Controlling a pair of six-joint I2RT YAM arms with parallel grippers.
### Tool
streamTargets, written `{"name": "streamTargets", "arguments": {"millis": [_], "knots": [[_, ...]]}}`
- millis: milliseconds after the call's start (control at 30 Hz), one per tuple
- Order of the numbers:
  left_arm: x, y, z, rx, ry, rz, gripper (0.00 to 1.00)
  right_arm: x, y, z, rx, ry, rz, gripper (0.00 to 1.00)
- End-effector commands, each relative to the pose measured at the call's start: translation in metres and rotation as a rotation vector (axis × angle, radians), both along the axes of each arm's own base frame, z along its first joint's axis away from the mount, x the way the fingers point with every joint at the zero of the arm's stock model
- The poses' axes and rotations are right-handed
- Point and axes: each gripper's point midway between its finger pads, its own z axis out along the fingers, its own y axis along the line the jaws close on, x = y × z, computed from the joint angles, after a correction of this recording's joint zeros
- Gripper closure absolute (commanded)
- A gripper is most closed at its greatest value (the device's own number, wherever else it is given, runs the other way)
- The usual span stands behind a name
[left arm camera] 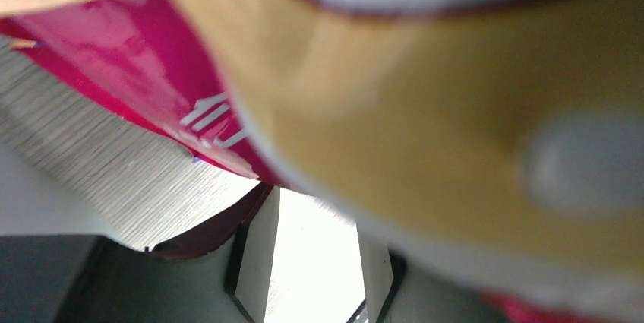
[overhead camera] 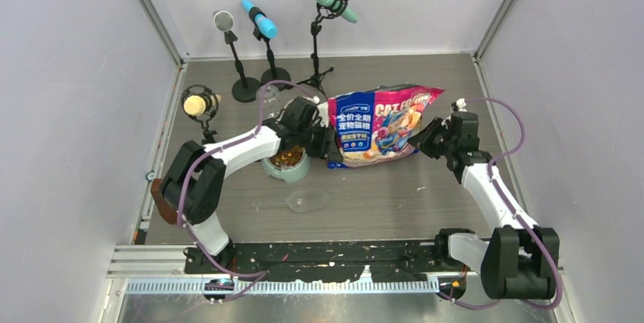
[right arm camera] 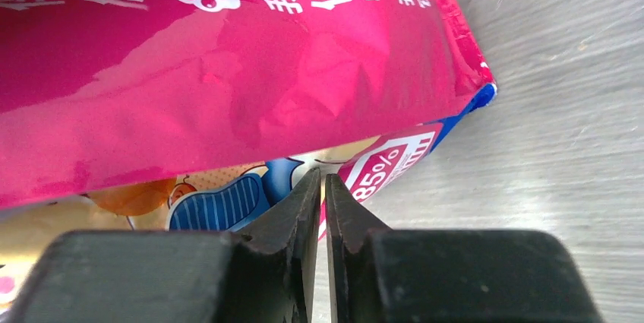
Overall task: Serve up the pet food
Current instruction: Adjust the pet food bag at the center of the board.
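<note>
The glossy pink, white and blue pet-food bag (overhead camera: 380,125) lies across the table's middle. Brown kibble, the pet food (overhead camera: 288,157), fills a bowl of the mint-green feeder (overhead camera: 292,173) just left of the bag. My left gripper (overhead camera: 319,134) is at the bag's left end. In the left wrist view the left gripper (left arm camera: 315,220) has its fingers (left arm camera: 258,254) apart, with bright space between them and the blurred bag (left arm camera: 425,110) pressed close above. My right gripper (overhead camera: 422,140) is at the bag's lower right edge. In the right wrist view the right gripper (right arm camera: 324,178) has its jaws a sliver apart on the bag's edge (right arm camera: 380,163).
A clear plastic scoop (overhead camera: 300,202) lies on the table in front of the feeder. Three microphones on stands (overhead camera: 260,19) line the back, and a yellow one (overhead camera: 199,102) stands at the left. Pale walls close in the sides.
</note>
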Motion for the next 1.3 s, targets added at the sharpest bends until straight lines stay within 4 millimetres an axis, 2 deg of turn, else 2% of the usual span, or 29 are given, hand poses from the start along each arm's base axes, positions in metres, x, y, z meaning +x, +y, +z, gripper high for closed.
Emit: {"name": "streamTargets", "arguments": {"millis": [0,67,100,133,167,200,233,267,300,333,367,400,500,633,833,967,1100,1267], "knots": [[-0.009,-0.059,0.038,-0.190,-0.079,-0.197,0.56,0.040,-0.014,0.038,-0.048,-0.150,-0.008,0.82],[-0.011,-0.068,0.040,-0.199,-0.080,-0.219,0.56,0.051,-0.025,0.035,-0.060,-0.145,-0.026,0.82],[-0.011,-0.073,0.042,-0.204,-0.081,-0.230,0.56,0.058,-0.034,0.040,-0.065,-0.163,-0.044,0.82],[-0.012,-0.076,0.039,-0.198,-0.074,-0.236,0.56,0.063,-0.037,0.034,-0.063,-0.150,-0.041,0.82],[-0.012,-0.079,0.037,-0.192,-0.068,-0.238,0.55,0.071,-0.044,0.041,-0.074,-0.179,-0.046,0.81],[-0.011,-0.084,0.036,-0.188,-0.060,-0.243,0.55,0.075,-0.044,0.034,-0.068,-0.165,-0.025,0.81],[-0.010,-0.086,0.034,-0.181,-0.053,-0.245,0.55,0.083,-0.047,0.041,-0.077,-0.184,-0.017,0.81],[-0.010,-0.088,0.032,-0.179,-0.046,-0.249,0.55,0.088,-0.050,0.030,-0.073,-0.155,-0.015,0.80],[-0.011,-0.092,0.033,-0.188,-0.041,-0.263,0.55,0.099,-0.049,0.040,-0.066,-0.193,-0.001,0.80],[-0.012,-0.096,0.033,-0.194,-0.034,-0.271,0.55,0.105,-0.050,0.031,-0.056,-0.176,0.002,0.80],[-0.011,-0.101,0.035,-0.200,-0.033,-0.276,0.55,0.114,-0.050,0.038,-0.048,-0.202,0.005,0.79],[-0.011,-0.104,0.036,-0.204,-0.033,-0.282,0.55,0.119,-0.050,0.029,-0.038,-0.184,0.005,0.79],[-0.006,-0.103,0.039,-0.183,-0.061,-0.265,0.55,0.135,-0.055,0.037,-0.045,-0.206,-0.013,0.79],[-0.001,-0.081,0.056,-0.147,-0.162,-0.223,0.51,0.137,-0.069,0.051,-0.114,-0.209,-0.059,0.76],[0.003,-0.038,0.085,-0.097,-0.281,-0.151,0.40,0.124,-0.089,0.071,-0.212,-0.180,-0.131,0.72],[0.013,-0.018,0.115,-0.065,-0.349,-0.104,0.36,0.115,-0.102,0.086,-0.282,-0.174,-0.180,0.64],[0.018,-0.010,0.159,-0.053,-0.435,-0.100,0.32,0.107,-0.114,0.105,-0.354,-0.185,-0.214,0.58],[0.034,-0.018,0.214,-0.112,-0.544,-0.076,0.25,0.098,-0.118,0.128,-0.398,-0.223,-0.218,0.51]]}}
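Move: The pet food bag lies between the hands: its middle is about 12 cm to the right and 7 cm ahead of the left hand, and some 8 cm to the left and 4 cm ahead of the right, a few cm below both. From the left hand, the double food bowl is about 12 cm left and 3 cm ahead, the clear scoop 13 cm left and 12 cm back, and the green microphone's stand foot 6 cm left and 19 cm ahead. The bag is worked from both ends: the right hand pushes its near right edge forward about 12 cm, veering right, while the left fingers, already at the near left corner, push that end right some 9 cm. Both then come free, the left swinging back left and rising 15 cm with the wrist tipping up, the right climbing 8 cm and drawing right; both grippers open wider. ##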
